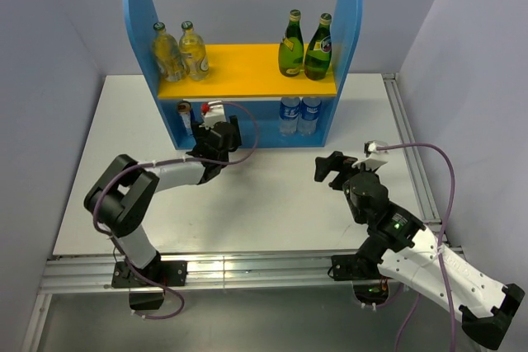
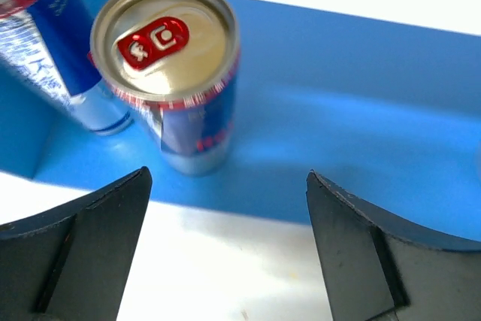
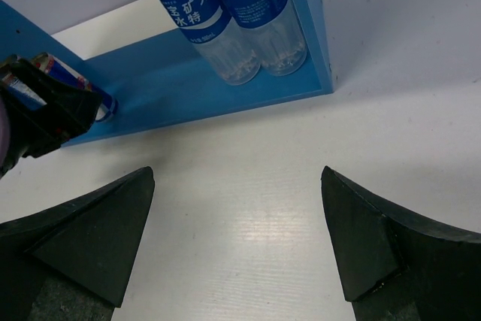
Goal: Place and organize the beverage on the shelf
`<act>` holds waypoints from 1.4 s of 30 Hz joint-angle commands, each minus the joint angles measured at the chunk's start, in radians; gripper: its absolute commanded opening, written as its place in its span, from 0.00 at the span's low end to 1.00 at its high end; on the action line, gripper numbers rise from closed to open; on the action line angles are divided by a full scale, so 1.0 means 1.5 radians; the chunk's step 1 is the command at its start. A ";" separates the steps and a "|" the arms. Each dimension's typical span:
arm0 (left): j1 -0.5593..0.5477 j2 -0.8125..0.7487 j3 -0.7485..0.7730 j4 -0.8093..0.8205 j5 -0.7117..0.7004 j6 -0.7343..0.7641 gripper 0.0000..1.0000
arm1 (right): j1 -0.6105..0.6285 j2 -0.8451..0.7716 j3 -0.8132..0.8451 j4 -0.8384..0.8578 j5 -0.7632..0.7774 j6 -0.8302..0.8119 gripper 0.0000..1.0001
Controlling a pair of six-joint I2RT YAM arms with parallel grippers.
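Observation:
The blue shelf (image 1: 350, 22) stands at the back of the table, with a yellow upper board (image 1: 243, 68). On that board two clear bottles (image 1: 180, 53) stand at the left and two green bottles (image 1: 304, 45) at the right. A silver-blue-red can (image 2: 169, 73) stands upright on the lower board (image 2: 346, 110), with a second can (image 2: 52, 43) to its left. My left gripper (image 2: 228, 180) is open and empty just in front of the near can, not touching it. My right gripper (image 3: 237, 178) is open over bare table, holding nothing.
Two Pocari Sweat water bottles (image 3: 229, 13) stand at the right end of the lower board. The left arm (image 1: 165, 175) reaches to the shelf's lower left. The right gripper (image 1: 330, 169) hovers right of centre. Grey walls close in the table on three sides.

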 commanded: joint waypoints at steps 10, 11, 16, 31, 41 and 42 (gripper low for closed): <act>-0.135 -0.196 -0.022 -0.270 -0.135 -0.144 0.88 | 0.003 -0.014 -0.023 0.076 -0.075 -0.022 0.99; -0.171 -0.209 -0.011 -0.349 -0.141 -0.164 0.88 | 0.003 -0.018 -0.027 0.088 -0.104 -0.023 0.99; -0.273 -0.324 0.095 -0.594 -0.181 -0.271 0.88 | 0.010 -0.012 0.029 0.047 -0.125 -0.011 1.00; -0.305 -0.573 0.385 -0.820 -0.168 -0.204 0.93 | 0.022 0.063 0.432 -0.165 -0.120 -0.047 1.00; -0.305 -0.590 0.412 -0.851 -0.177 -0.188 0.94 | 0.022 0.059 0.426 -0.179 -0.103 -0.042 1.00; -0.305 -0.588 0.412 -0.855 -0.176 -0.188 0.94 | 0.022 0.059 0.426 -0.178 -0.101 -0.043 1.00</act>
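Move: The can just set down, already free of the left fingers, stands on the lower shelf about 6 cm ahead of the left gripper, 2 cm to its left and 4 cm below. The first can stands some 8 cm to the left of it and 1 cm deeper, the near water bottle about 25 cm to its right and 2 cm deeper. From the right gripper, the just-placed can lies roughly 25 cm ahead, 36 cm left and 15 cm below. Draw the open, empty left gripper straight back out from under the yellow shelf, about 15 cm with little rise at first, then swing it steeply up, still backing and now drifting left, some 34 cm higher in all; roll its left side down and tip the fingers up. Meanwhile raise the open right gripper about 20 cm, tipping its fingers up and turning it slightly counter-clockwise. ##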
